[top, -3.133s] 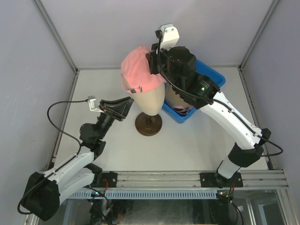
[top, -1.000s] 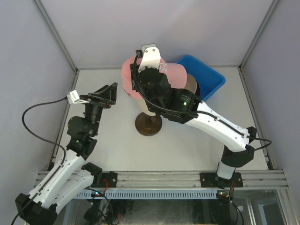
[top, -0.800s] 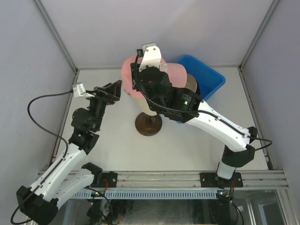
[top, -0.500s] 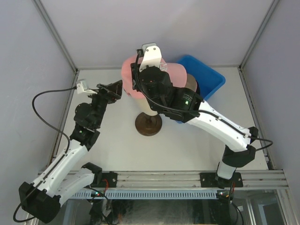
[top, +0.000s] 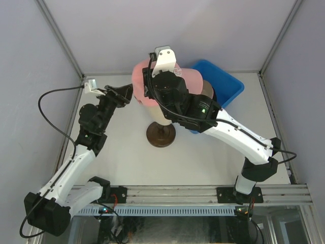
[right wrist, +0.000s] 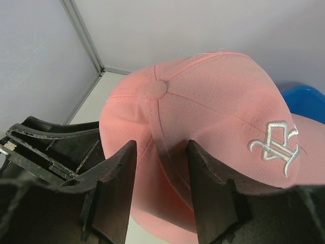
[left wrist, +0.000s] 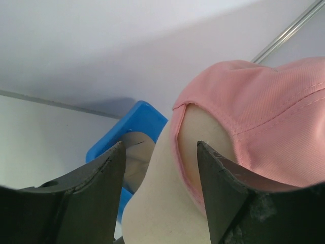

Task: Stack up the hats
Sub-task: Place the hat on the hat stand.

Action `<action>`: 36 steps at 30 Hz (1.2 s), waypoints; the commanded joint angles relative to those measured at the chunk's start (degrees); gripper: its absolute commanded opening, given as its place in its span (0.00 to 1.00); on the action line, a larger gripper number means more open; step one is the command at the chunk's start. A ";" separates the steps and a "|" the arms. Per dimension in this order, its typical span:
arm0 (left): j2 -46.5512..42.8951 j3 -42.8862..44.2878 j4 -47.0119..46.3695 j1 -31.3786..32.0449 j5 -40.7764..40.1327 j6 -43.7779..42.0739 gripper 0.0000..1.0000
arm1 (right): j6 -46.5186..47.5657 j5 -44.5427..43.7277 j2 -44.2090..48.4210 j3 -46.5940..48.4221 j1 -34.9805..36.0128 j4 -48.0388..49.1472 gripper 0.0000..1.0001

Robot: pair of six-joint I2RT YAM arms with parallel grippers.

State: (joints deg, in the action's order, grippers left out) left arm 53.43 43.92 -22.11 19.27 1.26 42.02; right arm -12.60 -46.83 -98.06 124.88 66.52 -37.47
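Observation:
A pink hat [top: 138, 80] with a white logo sits on top of the beige mannequin head [top: 165, 120]. My right gripper [right wrist: 161, 143] comes down on its crown [right wrist: 213, 96] and is part open over a raised ridge of pink fabric beside the top button. My left gripper [left wrist: 160, 144] is at the head's left side, open. Its fingers straddle the bare head [left wrist: 162, 203] and the hat's lower edge [left wrist: 264, 112] without touching either. In the top view the left gripper [top: 127, 94] sits just left of the hat.
The head stands on a round brown base [top: 161, 135] in the middle of the table. A blue bin [top: 226, 84] lies behind it to the right, with something tan [left wrist: 134, 152] inside. Grey walls close in the left, back and right.
My left arm has reached forward and right until its gripper is at the hat's edge, and its jaws have opened wider. The right arm and the hat have stayed put over the last second.

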 commanded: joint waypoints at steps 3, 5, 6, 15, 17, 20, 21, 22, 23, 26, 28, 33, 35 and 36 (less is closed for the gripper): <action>1.77 5.56 -0.63 -0.67 6.77 0.37 0.54 | 0.12 1.95 1.49 -0.69 -0.30 -1.55 0.44; 2.03 5.82 -0.23 -0.77 7.25 0.19 0.48 | 0.05 2.14 1.53 -0.69 -0.34 -1.61 0.44; 2.09 5.82 -0.22 -0.82 7.44 0.13 0.45 | -0.01 2.13 1.54 -0.69 -0.34 -1.68 0.44; 2.64 5.19 0.44 -1.25 7.73 0.21 0.35 | -0.58 2.65 1.66 -0.82 -0.43 -1.99 0.45; 3.18 5.49 0.40 -1.25 8.39 0.25 0.32 | -0.78 2.71 1.73 -0.87 -0.41 -2.07 0.45; 4.04 5.95 0.40 -1.27 9.41 0.26 0.26 | -0.88 2.78 1.79 -1.06 -0.49 -2.25 0.45; 4.27 6.05 0.40 -1.25 9.62 0.30 0.25 | -0.92 2.79 1.85 -1.19 -0.51 -2.25 0.45; 4.62 6.11 0.44 -1.25 9.83 0.34 0.23 | -1.00 2.92 1.94 -1.29 -0.52 -2.25 0.45; 4.86 6.13 0.40 -1.25 10.04 0.41 0.22 | -1.09 2.99 1.95 -1.38 -0.58 -2.25 0.45; 5.28 5.92 -0.09 -1.25 10.21 0.58 0.15 | -1.20 3.11 2.18 -1.82 -0.69 -2.25 0.45; 5.41 5.87 -0.17 -1.30 10.24 0.58 0.10 | -1.29 3.14 2.40 -2.14 -0.75 -2.17 0.45; 5.46 6.11 0.13 -1.27 10.14 0.39 0.00 | -1.37 2.98 3.83 -3.90 -0.92 -1.43 0.46; 5.53 6.41 0.91 -1.29 9.80 0.28 0.00 | -1.37 2.70 4.60 -4.93 -0.95 -1.02 0.50; 5.49 6.48 1.19 -1.28 9.67 0.18 0.00 | -1.37 2.64 5.13 -5.33 -0.96 -0.84 0.51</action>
State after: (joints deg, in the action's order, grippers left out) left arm 58.52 46.52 -21.82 18.17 9.87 42.50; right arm -12.97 -44.21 -95.42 121.43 65.95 -36.53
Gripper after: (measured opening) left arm 0.012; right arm 0.487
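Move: The hat's rear edge band already lies between the left hand's open fingertips, about 1 cm ahead, 2 cm right and 1 cm below. The hat's middle is some 4 cm ahead, 10 cm right and 4 cm higher, with the mannequin head's middle 3 cm ahead, 9 cm right and 5 cm below. The blue box is far to the right, roughly 30 cm, 10 cm ahead and 30 cm below. From the right hand, the hat's middle is about 4 cm ahead, 2 cm right and 5 cm down. The left fingers close from about two-thirds open to fully shut, pinching the edge band of the hat at their tips, while the hand eases some 2 cm right, in against the side of the head, and finally about 1 cm down, turning clockwise by 5 to 10 degrees. The right hand holds its place at the crown, fingers staying half open. ##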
